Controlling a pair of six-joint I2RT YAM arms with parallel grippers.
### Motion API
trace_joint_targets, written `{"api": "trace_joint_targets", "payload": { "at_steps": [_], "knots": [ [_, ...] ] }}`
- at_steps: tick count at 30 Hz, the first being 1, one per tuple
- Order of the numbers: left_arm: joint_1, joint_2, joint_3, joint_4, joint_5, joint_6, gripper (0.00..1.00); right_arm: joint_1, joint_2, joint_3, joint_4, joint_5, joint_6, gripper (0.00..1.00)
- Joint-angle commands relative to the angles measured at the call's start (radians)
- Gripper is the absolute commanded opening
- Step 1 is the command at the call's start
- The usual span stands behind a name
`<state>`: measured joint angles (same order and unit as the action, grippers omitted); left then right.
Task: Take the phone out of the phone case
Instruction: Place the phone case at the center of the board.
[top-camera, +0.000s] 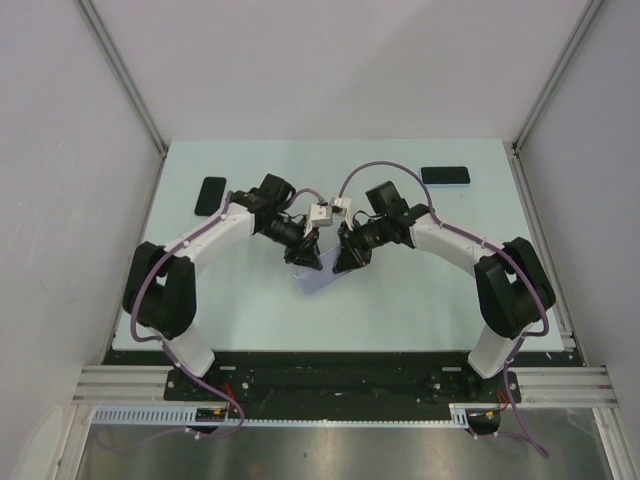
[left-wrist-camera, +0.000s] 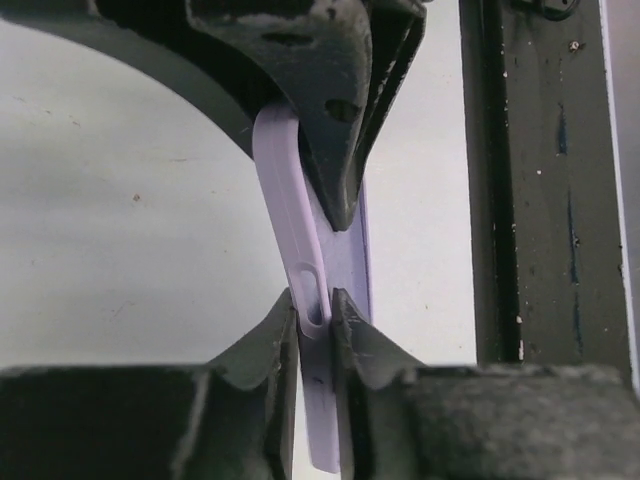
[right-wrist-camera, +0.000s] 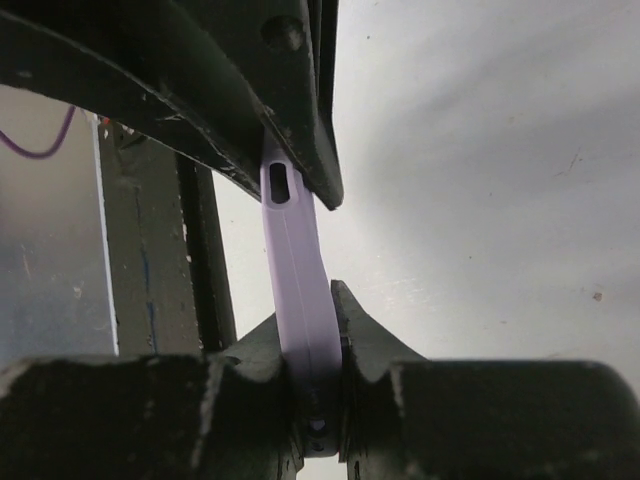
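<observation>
A lavender phone case (top-camera: 316, 278) hangs just above the table's middle, held between both grippers. My left gripper (top-camera: 306, 260) is shut on one edge of it. In the left wrist view the fingertips (left-wrist-camera: 318, 310) pinch the bowed rim of the case (left-wrist-camera: 285, 200) beside a slot cut-out. My right gripper (top-camera: 346, 262) is shut on the same edge, and the case (right-wrist-camera: 296, 250) runs up from its jaws (right-wrist-camera: 308, 305) in the right wrist view. No phone sits inside the case.
A black handset (top-camera: 210, 195) lies at the table's back left and another (top-camera: 445, 175) at the back right. The black base rail (top-camera: 330, 365) runs along the near edge. White walls close in the sides.
</observation>
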<state>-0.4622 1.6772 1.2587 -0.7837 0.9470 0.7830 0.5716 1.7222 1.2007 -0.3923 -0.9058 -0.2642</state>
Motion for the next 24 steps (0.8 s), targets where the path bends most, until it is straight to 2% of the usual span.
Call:
{"api": "trace_joint_targets", "payload": {
  "at_steps": [1,3,7,10,11,13,14,16,17,19,20,24],
  "knots": [
    [-0.007,0.036,0.051,-0.022,-0.002,-0.040,0.13,0.005,-0.047,0.031,0.017,-0.002,-0.013,0.00],
    [-0.009,0.053,0.062,-0.023,-0.008,-0.062,0.08,0.005,-0.047,0.031,0.017,-0.001,-0.012,0.00],
    [-0.009,0.055,0.062,-0.023,0.009,-0.062,0.05,0.004,-0.050,0.031,0.018,0.002,-0.009,0.00],
    [-0.006,0.049,0.062,-0.022,0.012,-0.065,0.02,-0.001,-0.055,0.031,0.026,-0.001,-0.001,0.15],
    [-0.007,0.049,0.062,-0.023,0.009,-0.070,0.01,-0.004,-0.055,0.030,0.033,-0.002,0.006,0.25],
    [0.000,0.052,0.061,-0.023,-0.005,-0.073,0.01,-0.018,-0.059,0.031,0.044,-0.007,0.029,0.35],
    [0.005,0.053,0.061,-0.023,-0.007,-0.079,0.01,-0.025,-0.062,0.030,0.053,-0.007,0.036,0.44],
    [0.022,0.056,0.062,-0.023,-0.014,-0.085,0.02,-0.052,-0.072,0.031,0.061,-0.013,0.051,0.52],
    [0.029,0.059,0.064,-0.022,-0.016,-0.091,0.02,-0.061,-0.076,0.031,0.070,-0.018,0.056,0.63],
    [0.049,0.059,0.064,-0.022,-0.010,-0.091,0.03,-0.093,-0.084,0.031,0.089,-0.015,0.091,0.67],
    [0.056,0.056,0.064,-0.023,-0.014,-0.088,0.03,-0.105,-0.085,0.030,0.102,-0.009,0.104,0.74],
    [0.083,0.039,0.073,-0.023,-0.013,-0.096,0.04,-0.145,-0.090,0.030,0.124,0.043,0.138,0.82]
  ]
}}
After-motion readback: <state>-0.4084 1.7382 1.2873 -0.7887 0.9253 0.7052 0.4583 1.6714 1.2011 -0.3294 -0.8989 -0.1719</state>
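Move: Between the hands hangs the phone case, still pinched near its right end by the right hand: its middle lies about 2 cm back, 2 cm right and 1 cm below the left hand, and about 2 cm back, 6 cm left and 1 cm below the right. From the left hand, the black phone lies roughly 27 cm ahead and 32 cm left; from the right, the other phone lies some 34 cm ahead and 31 cm right, both about 10 cm lower. Closing its nearly shut fingers, the left hand pinches the far long edge of the phone case while the right still holds on. The right then opens wide and leaves forward, right and up, about 5 cm away from the case; the left keeps its grip and eases some 2 cm forward, slightly left and down, turning a few degrees counter-clockwise. ##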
